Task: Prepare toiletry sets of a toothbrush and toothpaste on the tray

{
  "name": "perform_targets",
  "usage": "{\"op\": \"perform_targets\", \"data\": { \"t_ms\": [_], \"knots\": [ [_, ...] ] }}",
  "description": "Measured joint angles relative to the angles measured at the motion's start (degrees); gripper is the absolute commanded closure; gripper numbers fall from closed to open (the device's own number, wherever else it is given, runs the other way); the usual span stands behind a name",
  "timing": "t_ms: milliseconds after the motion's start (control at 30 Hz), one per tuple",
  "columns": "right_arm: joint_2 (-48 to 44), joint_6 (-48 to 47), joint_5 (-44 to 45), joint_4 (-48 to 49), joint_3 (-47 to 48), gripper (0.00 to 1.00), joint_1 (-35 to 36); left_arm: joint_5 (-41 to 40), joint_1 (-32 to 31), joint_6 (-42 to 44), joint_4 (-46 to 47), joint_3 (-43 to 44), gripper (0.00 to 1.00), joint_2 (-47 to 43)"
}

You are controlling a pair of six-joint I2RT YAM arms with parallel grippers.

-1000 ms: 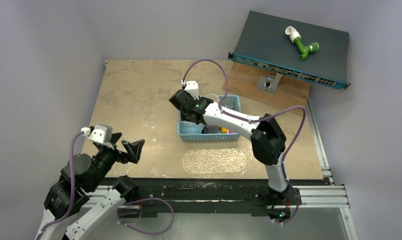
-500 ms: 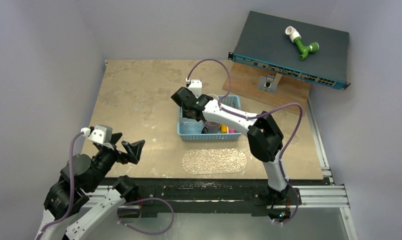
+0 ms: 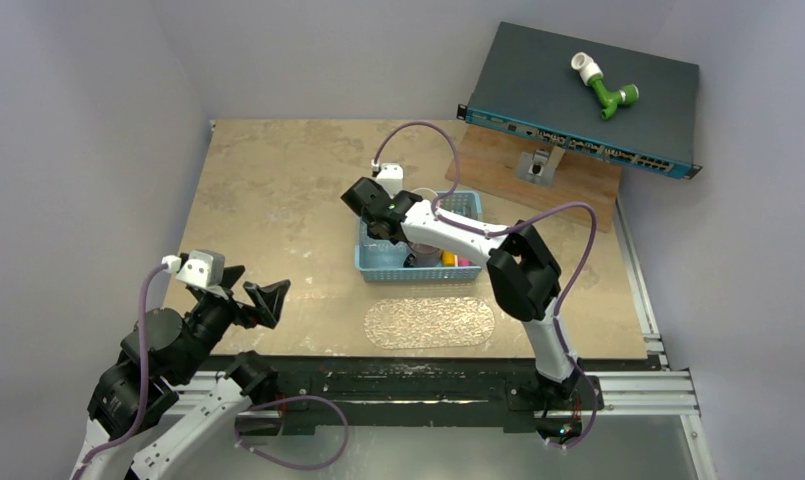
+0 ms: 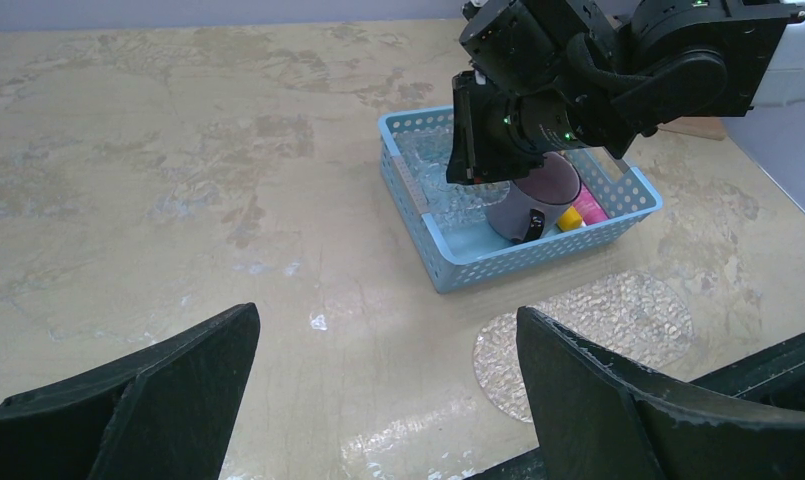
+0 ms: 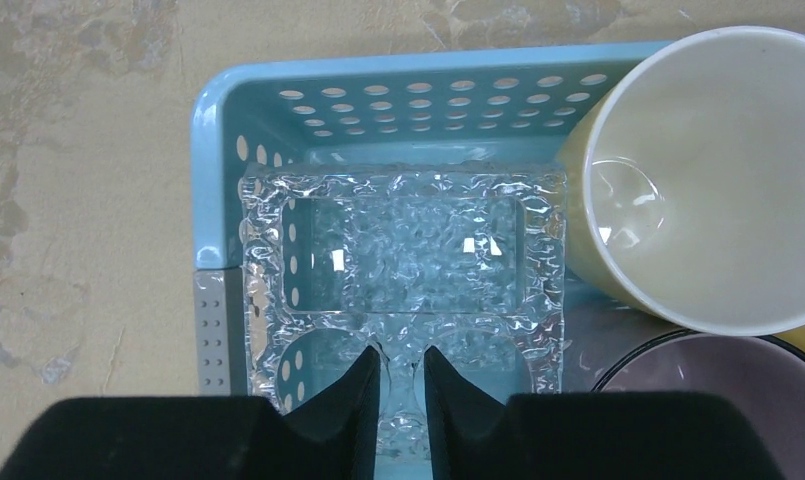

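Observation:
The clear glittery tray (image 3: 429, 322) lies flat on the table in front of the light-blue basket (image 3: 418, 270); it also shows in the left wrist view (image 4: 588, 330). A yellow toothpaste tube (image 4: 570, 219) and a pink one (image 4: 590, 205) lie in the basket's right end. No toothbrush is visible. My right gripper (image 5: 401, 355) is down in the basket's left end, its jaws closing on a rib of a clear textured compartment holder (image 5: 408, 240). My left gripper (image 4: 386, 320) is open and empty, above the table's near left.
A cream cup (image 5: 718, 170) and a mauve cup (image 5: 708, 400) stand in the basket beside the holder. A dark network switch (image 3: 578, 100) with a green-and-white pipe fitting (image 3: 603, 85) rests on a wooden block at the back right.
The right arm's elbow has drifted a little left while its gripper stays in the basket's left end. The left arm has not moved.

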Motion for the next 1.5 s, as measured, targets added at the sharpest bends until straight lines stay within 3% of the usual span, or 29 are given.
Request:
{"op": "perform_targets", "data": {
  "t_ms": [133, 600, 1100, 1500],
  "knots": [
    [0.0, 0.0, -0.2, 0.2, 0.0, 1.0, 0.0, 0.0, 0.0, 0.0, 0.0, 0.0, 0.0, 0.0],
    [-1.5, -0.5, -0.1, 0.4, -0.2, 1.0, 0.0, 0.0, 0.0, 0.0, 0.0, 0.0, 0.0, 0.0],
    [-11.3, -1.6, 0.1, 1.4, -1.9, 1.0, 0.7, 0.0, 0.0, 0.0, 0.0, 0.0, 0.0, 0.0],
    [-22.0, -1.9, 1.2, -0.1, -9.3, 1.0, 6.8, -0.1, 0.0, 0.0, 0.0, 0.0, 0.0, 0.1]
  ]
}}
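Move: Just under the right fingertips, the clear ribbed holder stands in the basket's left end, its middle about 2 cm ahead and 3 cm below, with the parted tips astride its inner wall. The cream mug is roughly 6 cm ahead and 8 cm to the right; the grey mug is about 1 cm back and 8 cm to the right. From the idle left hand the holder lies some 24 cm ahead, 19 cm to the right and 22 cm below. Closing its fingers on the thin wall between the clear holder's round openings, the right hand pinches it and, after a short hold, lifts it nearly straight up out of the basket. It then draws back about 7 cm while still rising, some 12 cm up in all, the wrist tipping slightly up and turning a little counter-clockwise. ##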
